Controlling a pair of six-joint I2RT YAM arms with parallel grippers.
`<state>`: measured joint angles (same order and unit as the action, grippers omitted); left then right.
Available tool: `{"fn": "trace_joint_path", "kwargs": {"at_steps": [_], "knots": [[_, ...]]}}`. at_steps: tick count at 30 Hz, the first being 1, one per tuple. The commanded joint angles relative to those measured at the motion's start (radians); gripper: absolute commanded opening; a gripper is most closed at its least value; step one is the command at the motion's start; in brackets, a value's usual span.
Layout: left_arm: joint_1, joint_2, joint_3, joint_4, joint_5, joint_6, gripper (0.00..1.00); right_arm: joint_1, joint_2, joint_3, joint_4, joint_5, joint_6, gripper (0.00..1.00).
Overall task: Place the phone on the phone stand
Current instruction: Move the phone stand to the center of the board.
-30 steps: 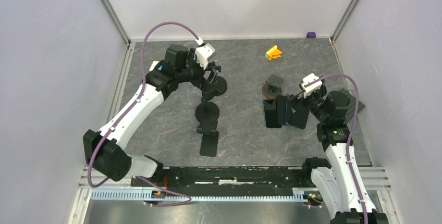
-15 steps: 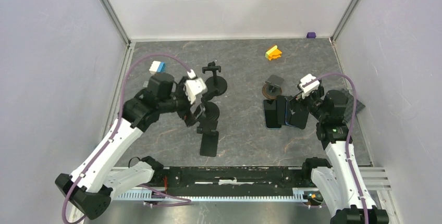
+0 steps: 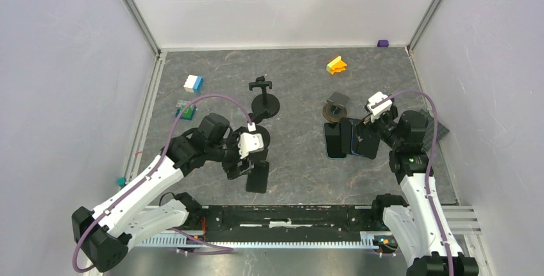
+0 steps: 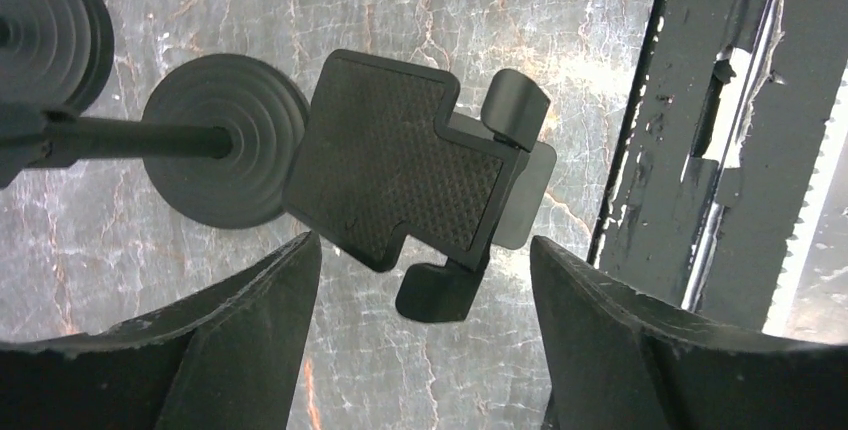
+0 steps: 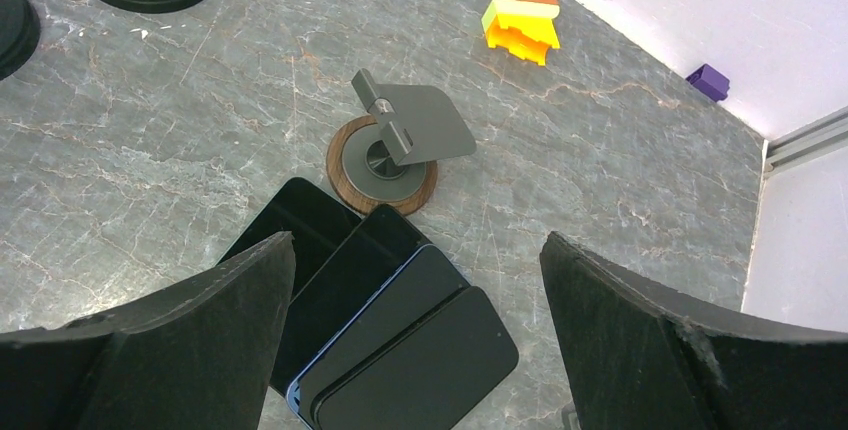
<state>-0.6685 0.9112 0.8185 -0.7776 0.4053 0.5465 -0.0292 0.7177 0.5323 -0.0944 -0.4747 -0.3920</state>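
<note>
Several dark phones (image 3: 349, 138) lie overlapped flat on the table, one with a blue edge (image 5: 380, 320). My right gripper (image 5: 415, 250) hangs open just above them, touching none. Just beyond them stands a wooden-based phone stand (image 5: 385, 165) with a tilted grey plate. A black folding phone stand (image 3: 258, 176) sits on the near-edge side of a round-based black stand. My left gripper (image 4: 422, 260) is open over that folding stand, one finger on each side, and grips nothing. A second round-based black stand (image 3: 263, 99) stands upright farther back.
A yellow block (image 3: 336, 65) and a purple block (image 3: 383, 43) sit at the back right. A white-and-blue block (image 3: 192, 83) and a green piece (image 3: 186, 112) lie at the left. The black rail (image 3: 289, 215) runs along the near edge.
My left arm has swung back from the far upright stand toward the near edge and now hovers over the black folding stand. The right arm has hardly moved.
</note>
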Motion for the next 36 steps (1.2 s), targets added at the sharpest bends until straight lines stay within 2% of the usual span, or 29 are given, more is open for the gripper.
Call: {"fn": "trace_joint_path", "kwargs": {"at_steps": [1,5,11,13,21,29,31,36], "knots": [[-0.016,-0.006,-0.045,0.127,0.071,0.052,0.77,-0.002,0.01,0.0,0.007,-0.022,-0.013,0.97],[-0.026,-0.031,-0.079,0.181,0.076,0.031,0.58,-0.002,0.015,-0.001,0.005,-0.025,-0.015,0.97],[-0.029,-0.068,-0.096,0.193,0.073,0.016,0.39,-0.002,0.018,-0.001,0.003,-0.032,-0.016,0.97],[-0.029,-0.084,-0.096,0.167,0.051,0.031,0.34,-0.002,0.018,-0.002,0.002,-0.034,-0.016,0.97],[-0.029,-0.196,-0.09,0.05,-0.146,0.054,0.04,-0.002,0.017,-0.002,0.0,-0.045,-0.016,0.97],[-0.028,-0.41,-0.138,0.056,-0.592,0.145,0.02,-0.002,0.02,0.0,0.001,-0.061,-0.01,0.97],[-0.028,-0.433,-0.154,0.1,-0.701,0.166,0.02,-0.002,0.021,0.001,0.0,-0.063,-0.008,0.98],[-0.007,-0.388,-0.168,0.24,-0.785,0.144,0.02,-0.002,0.032,0.005,0.009,-0.029,0.005,0.97]]}}
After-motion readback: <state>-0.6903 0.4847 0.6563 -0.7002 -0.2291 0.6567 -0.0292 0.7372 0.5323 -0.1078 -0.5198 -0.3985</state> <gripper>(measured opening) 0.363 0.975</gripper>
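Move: The folding phone stand's black cradle is nearly between the left hand's open fingers, the stand's middle about 4 cm right, 2 cm back and 4 cm below. The nearer round stand is some 8 cm ahead and 4 cm right, the farther one roughly 21 cm ahead and 7 cm right, both about 4 cm lower. From the right hand, the phone stand lies some 36 cm left, 17 cm back and 10 cm below. Left fingers close on the phone stand's cradle, then carry it about 10 cm left, slightly forward and up, tilting. ##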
